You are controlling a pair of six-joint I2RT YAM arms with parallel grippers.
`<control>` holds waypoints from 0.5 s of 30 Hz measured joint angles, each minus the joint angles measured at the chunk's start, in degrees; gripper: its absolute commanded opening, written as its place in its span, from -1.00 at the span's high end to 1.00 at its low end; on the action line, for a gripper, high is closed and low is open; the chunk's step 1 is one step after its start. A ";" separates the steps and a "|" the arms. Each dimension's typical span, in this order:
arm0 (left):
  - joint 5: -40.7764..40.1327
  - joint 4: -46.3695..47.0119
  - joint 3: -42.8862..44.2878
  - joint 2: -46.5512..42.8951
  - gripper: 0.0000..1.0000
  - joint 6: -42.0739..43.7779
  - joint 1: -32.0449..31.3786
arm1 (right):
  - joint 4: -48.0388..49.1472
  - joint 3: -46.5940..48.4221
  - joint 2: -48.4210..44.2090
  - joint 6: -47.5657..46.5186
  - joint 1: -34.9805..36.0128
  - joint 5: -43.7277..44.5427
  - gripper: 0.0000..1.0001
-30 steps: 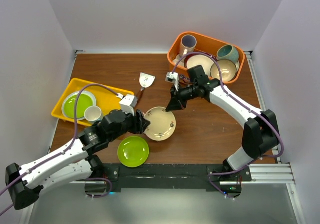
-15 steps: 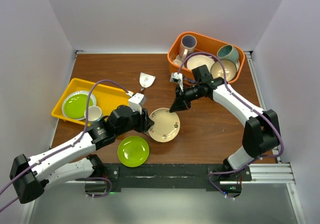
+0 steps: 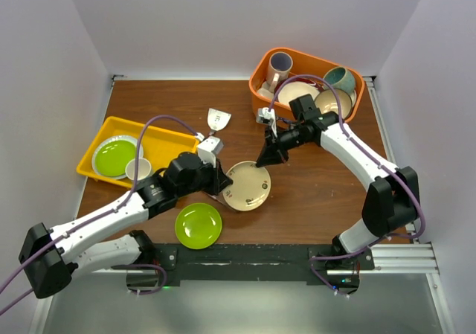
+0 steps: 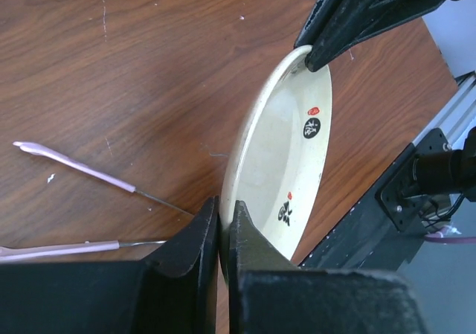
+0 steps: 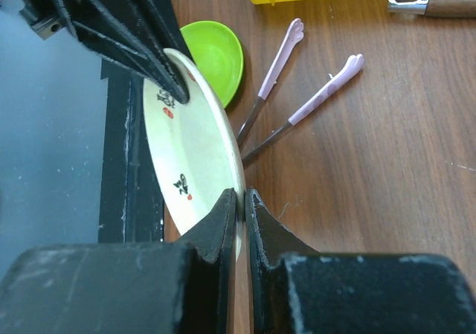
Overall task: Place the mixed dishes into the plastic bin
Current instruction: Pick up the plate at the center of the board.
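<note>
A cream plate (image 3: 247, 185) with small dark characters is tilted on edge over the table's middle, and both grippers grip it. My left gripper (image 3: 222, 181) is shut on its near-left rim (image 4: 286, 148). Shut on the opposite rim (image 5: 186, 163) is my right gripper (image 3: 262, 163). The left wrist view shows the left gripper (image 4: 223, 222) pinching the rim. In the right wrist view the right gripper (image 5: 242, 207) does the same. The orange plastic bin (image 3: 257, 74) at the back right holds a lavender mug (image 3: 280, 65), a teal mug (image 3: 338, 78) and two plates. A lime-green plate (image 3: 198, 225) lies near the front edge.
A yellow tray (image 3: 149, 128) at the left holds a lime plate (image 3: 115, 158) and a white cup (image 3: 137, 169). A metal spatula (image 3: 217, 118) lies behind the plate. Thin pink tongs (image 4: 74, 167) lie on the wood under the held plate.
My left gripper reached right and closed on the cream plate's rim. The right gripper kept its grip and the plate shifted slightly right.
</note>
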 measured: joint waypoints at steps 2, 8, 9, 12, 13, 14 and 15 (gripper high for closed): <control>-0.04 0.02 0.02 -0.02 1.00 -0.26 0.07 | -1.11 0.61 0.00 -1.31 0.00 0.09 0.92; 0.24 0.70 0.00 -1.20 1.00 -3.50 0.55 | -8.26 6.62 0.00 -7.39 0.02 1.68 -0.09; 0.39 0.94 -0.09 -1.49 1.00 -4.44 0.85 | -9.68 8.31 0.02 -8.57 0.02 2.34 -0.15; 1.03 2.45 -1.01 -2.32 1.00 -7.82 2.40 | -12.90 12.68 -0.09 -11.82 0.02 4.59 -0.38; 1.20 2.93 -1.38 -2.43 1.00 -8.92 2.78 | -13.33 13.55 -0.26 -12.55 0.02 5.40 -0.41; 1.36 3.26 -1.68 -2.47 1.00 -9.79 3.17 | -13.94 14.40 -0.61 -13.33 0.02 6.38 -0.53; 1.51 3.45 -1.97 -2.47 1.00 -10.84 3.63 | -14.45 15.06 -1.16 -14.08 0.02 7.23 -0.58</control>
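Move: Both hands already hold the flowered plate in the air. Its middle lies about 6 cm right of the left hand, level with it fore and aft, and 2 cm below; from the right hand it is some 6 cm back, 4 cm left and 3 cm lower. Below the left hand the tongs lie 3 cm left and 1 cm back, the green plate 9 cm left and 12 cm back. The orange bin is roughly 25 cm right and 29 cm ahead of it. Upward, after a brief hold, the right hand draws off the plate's far rim: its fingers open wide and let go while it climbs some 5 cm, drifting forward and a little right, rolling about 15 degrees. The left fingers keep their pinch on the near left rim, lifting slightly, easing forward about 1 cm and rolling about 10 degrees with a small counter-clockwise turn. ##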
